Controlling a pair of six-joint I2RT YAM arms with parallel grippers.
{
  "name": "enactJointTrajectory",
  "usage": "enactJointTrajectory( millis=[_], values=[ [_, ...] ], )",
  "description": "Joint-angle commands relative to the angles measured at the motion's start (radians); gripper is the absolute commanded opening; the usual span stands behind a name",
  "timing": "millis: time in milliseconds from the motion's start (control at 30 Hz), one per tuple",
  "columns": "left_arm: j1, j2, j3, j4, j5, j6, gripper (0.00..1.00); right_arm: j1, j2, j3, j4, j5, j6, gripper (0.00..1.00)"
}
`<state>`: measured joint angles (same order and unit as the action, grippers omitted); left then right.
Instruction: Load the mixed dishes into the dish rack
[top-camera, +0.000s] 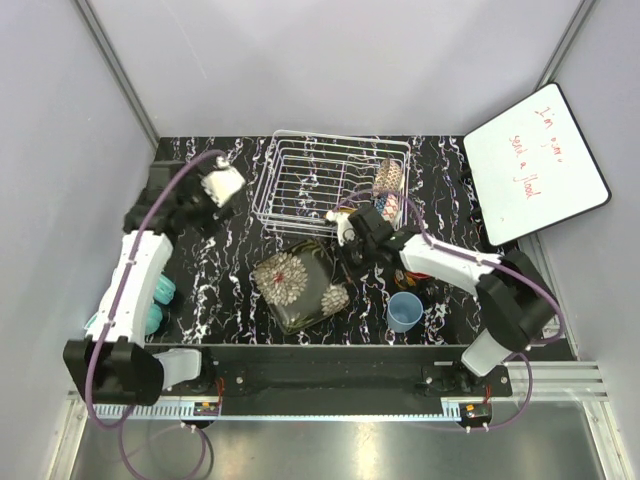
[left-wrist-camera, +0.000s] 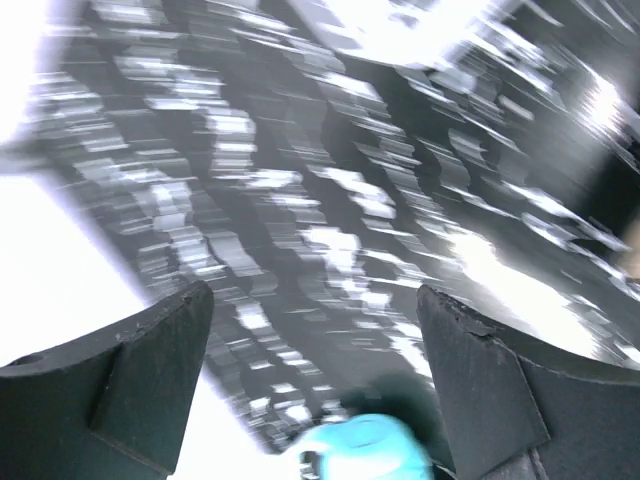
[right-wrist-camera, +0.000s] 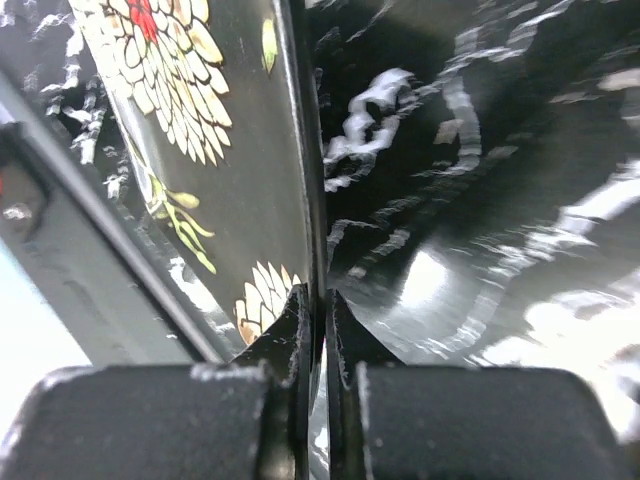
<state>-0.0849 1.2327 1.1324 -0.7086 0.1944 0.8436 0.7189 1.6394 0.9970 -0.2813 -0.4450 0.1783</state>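
Note:
The dark patterned squarish plate (top-camera: 295, 285) lies on the black marbled table in front of the dish rack (top-camera: 275, 200), a white wire basket. My right gripper (top-camera: 345, 238) is shut on that plate's far right rim; in the right wrist view the fingers (right-wrist-camera: 300, 325) pinch the thin edge of the flowered plate (right-wrist-camera: 200, 120). A patterned dish (top-camera: 390, 178) stands on edge in the rack's right end. A light-blue cup (top-camera: 405, 311) sits near the front right. My left gripper (top-camera: 225, 185) hovers open at the back left, left of the rack, with nothing between its fingers (left-wrist-camera: 150, 350).
Teal headphones (top-camera: 160, 300) lie by the left arm, and show blurred at the bottom of the left wrist view (left-wrist-camera: 365, 450). A white board with red writing (top-camera: 535, 165) leans at the back right. Grey walls close in the table on three sides.

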Motion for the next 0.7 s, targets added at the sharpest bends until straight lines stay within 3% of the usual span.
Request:
enactJointTrajectory(
  millis=[0,100,300,667],
  values=[
    [0.083,-0.039,0.063,-0.089,0.145,-0.054,0.86,-0.003,-0.144,0.169,-0.076,0.173,-0.146,0.0],
    [0.157,0.002,0.056,-0.065,0.192,-0.107,0.86,-0.003,-0.173,0.284,-0.114,0.284,-0.217,0.0],
    [0.189,0.062,0.038,-0.057,0.227,-0.143,0.84,-0.013,-0.148,0.508,-0.145,0.486,-0.341,0.0],
    [0.209,0.113,-0.019,-0.031,0.241,-0.138,0.84,-0.11,0.08,0.925,-0.142,0.733,-0.615,0.0]
  ],
)
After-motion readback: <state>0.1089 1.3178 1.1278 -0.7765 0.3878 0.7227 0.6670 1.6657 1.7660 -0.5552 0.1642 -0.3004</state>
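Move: The right hand already pinches the black flowered plate by its right-hand edge, and the dish rack's middle lies about 20 cm ahead, 3 cm left, roughly level with this hand. The yellow plate in the rack's front is some 13 cm ahead and 1 cm right; the patterned bowl stands about 21 cm ahead and 9 cm right, the red cup 3 cm ahead and 16 cm right. From the left hand the rack's middle is roughly 8 cm ahead, 25 cm right and 14 cm below. The right hand keeps its shut grip on the black plate's edge and sweeps it up about 25 cm and forward some 18 cm, drifting slightly right, from the front of the counter to above the dish rack, while the wrist swings the downward-pointing fingers forward by roughly 50 degrees so that they end pointing forward-left and less steeply down. The empty left hand stays wide open off to the rack's left, rising briefly, then sinking to a little below where it began and easing left. ##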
